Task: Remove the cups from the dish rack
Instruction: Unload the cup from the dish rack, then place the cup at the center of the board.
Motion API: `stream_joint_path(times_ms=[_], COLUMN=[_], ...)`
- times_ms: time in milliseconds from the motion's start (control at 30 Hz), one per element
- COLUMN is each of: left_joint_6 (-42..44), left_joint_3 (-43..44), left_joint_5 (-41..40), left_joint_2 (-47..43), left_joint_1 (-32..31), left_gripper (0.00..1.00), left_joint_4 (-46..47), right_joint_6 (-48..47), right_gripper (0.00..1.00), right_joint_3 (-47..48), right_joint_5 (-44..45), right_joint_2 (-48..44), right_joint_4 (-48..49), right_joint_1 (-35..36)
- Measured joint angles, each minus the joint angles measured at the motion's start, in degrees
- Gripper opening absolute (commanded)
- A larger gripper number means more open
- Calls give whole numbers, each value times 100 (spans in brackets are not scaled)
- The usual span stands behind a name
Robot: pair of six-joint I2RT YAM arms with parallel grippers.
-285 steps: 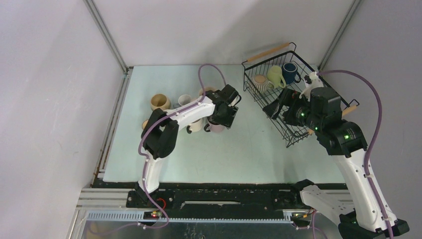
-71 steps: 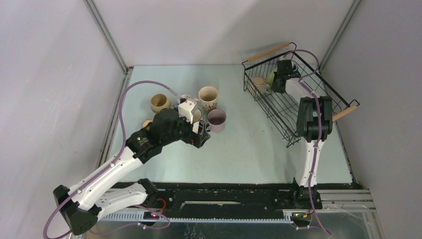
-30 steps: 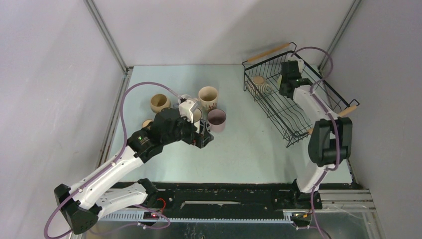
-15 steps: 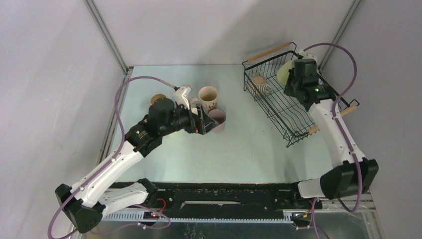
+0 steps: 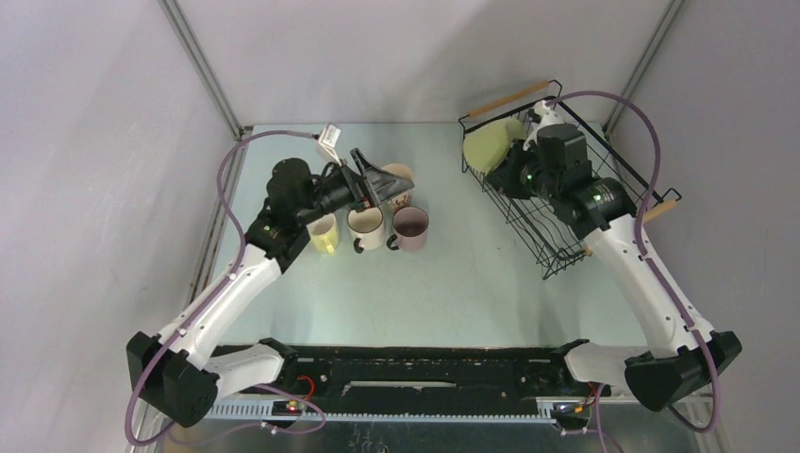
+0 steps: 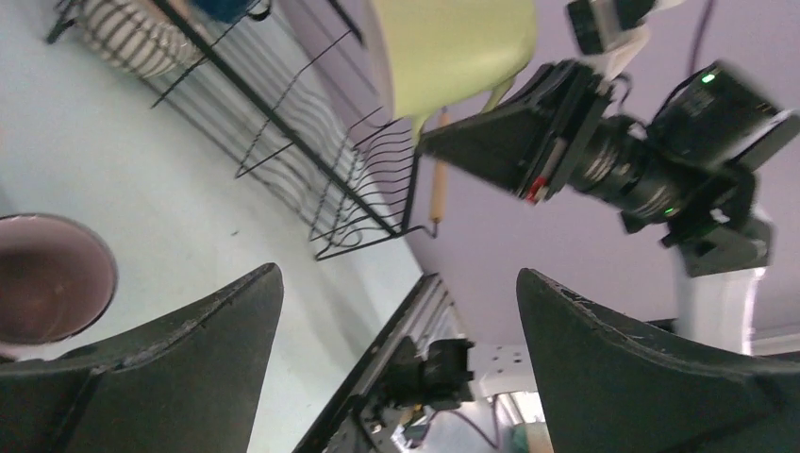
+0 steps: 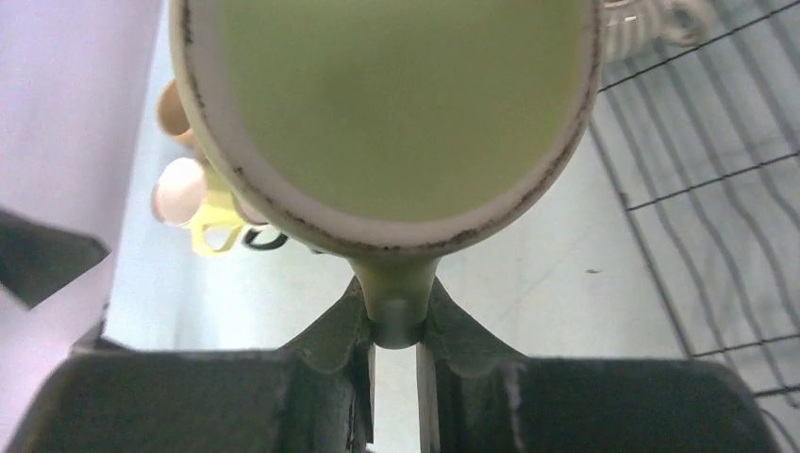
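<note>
My right gripper [image 5: 512,162] is shut on the handle of a pale yellow-green cup [image 5: 489,143], held tilted in the air over the left edge of the black wire dish rack [image 5: 557,247]. In the right wrist view the fingers [image 7: 349,330] pinch the handle of that cup [image 7: 396,104]. A ribbed beige cup [image 6: 127,28] and a dark blue cup [image 6: 226,8] sit inside the rack [image 6: 363,193]. My left gripper [image 5: 375,179] is open and empty, raised above the cups on the table and pointing right. A mauve cup [image 5: 410,226], a cream cup [image 5: 365,226] and a yellow cup [image 5: 324,234] stand below it.
A floral cup [image 5: 402,181] stands partly behind the left fingers. The rack's wooden handles [image 5: 509,97] stick out at the back and the right side. Grey walls close in on the pale green table [image 5: 453,283] on three sides.
My right gripper has carried the yellow-green cup left, from over the rack's back to over its left edge. The left arm has risen and swung back above the cups on the table, still open.
</note>
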Motion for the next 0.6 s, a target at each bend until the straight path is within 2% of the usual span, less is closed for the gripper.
stream_joint_path(times_ms=[333, 600], left_joint_6=[-1231, -1969], left_joint_3=[-46, -179], left_joint_5=[481, 673], left_joint_2=[474, 671], left_joint_1=[153, 227], left_gripper=[100, 100], left_joint_4=[1600, 2544], right_joint_6=[769, 1292], right_gripper=[0, 0], right_joint_3=[-44, -44], right_joint_5=[-852, -1606], right_joint_2=[15, 146], right_joint_4=[424, 898], right_joint_1=[678, 828])
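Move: My right hand grips the green cup by its handle, the cup's middle about 6 cm ahead and 4 cm above the fingers; my open left hand, where it is headed, is some 22 cm left and 4 cm back. The striped cup sits in the rack about 12 cm ahead of my right hand and 17 cm lower. For my left hand, the green cup is about 10 cm ahead and 21 cm right, nearly level. Some 22 cm below that hand stand the pink mug 5 cm right, the white mug 5 cm left, the patterned mug 10 cm ahead. I carry the green cup out from above the rack towards my left hand, swinging my right hand about 10 cm left while drawing it slightly back and up, turning the wrist about 25 degrees counter-clockwise and rolling its left side up, handle still pinched. Meanwhile my left hand, fingers wide open, rises some 5 cm and tips its fingers up to meet the cup. ##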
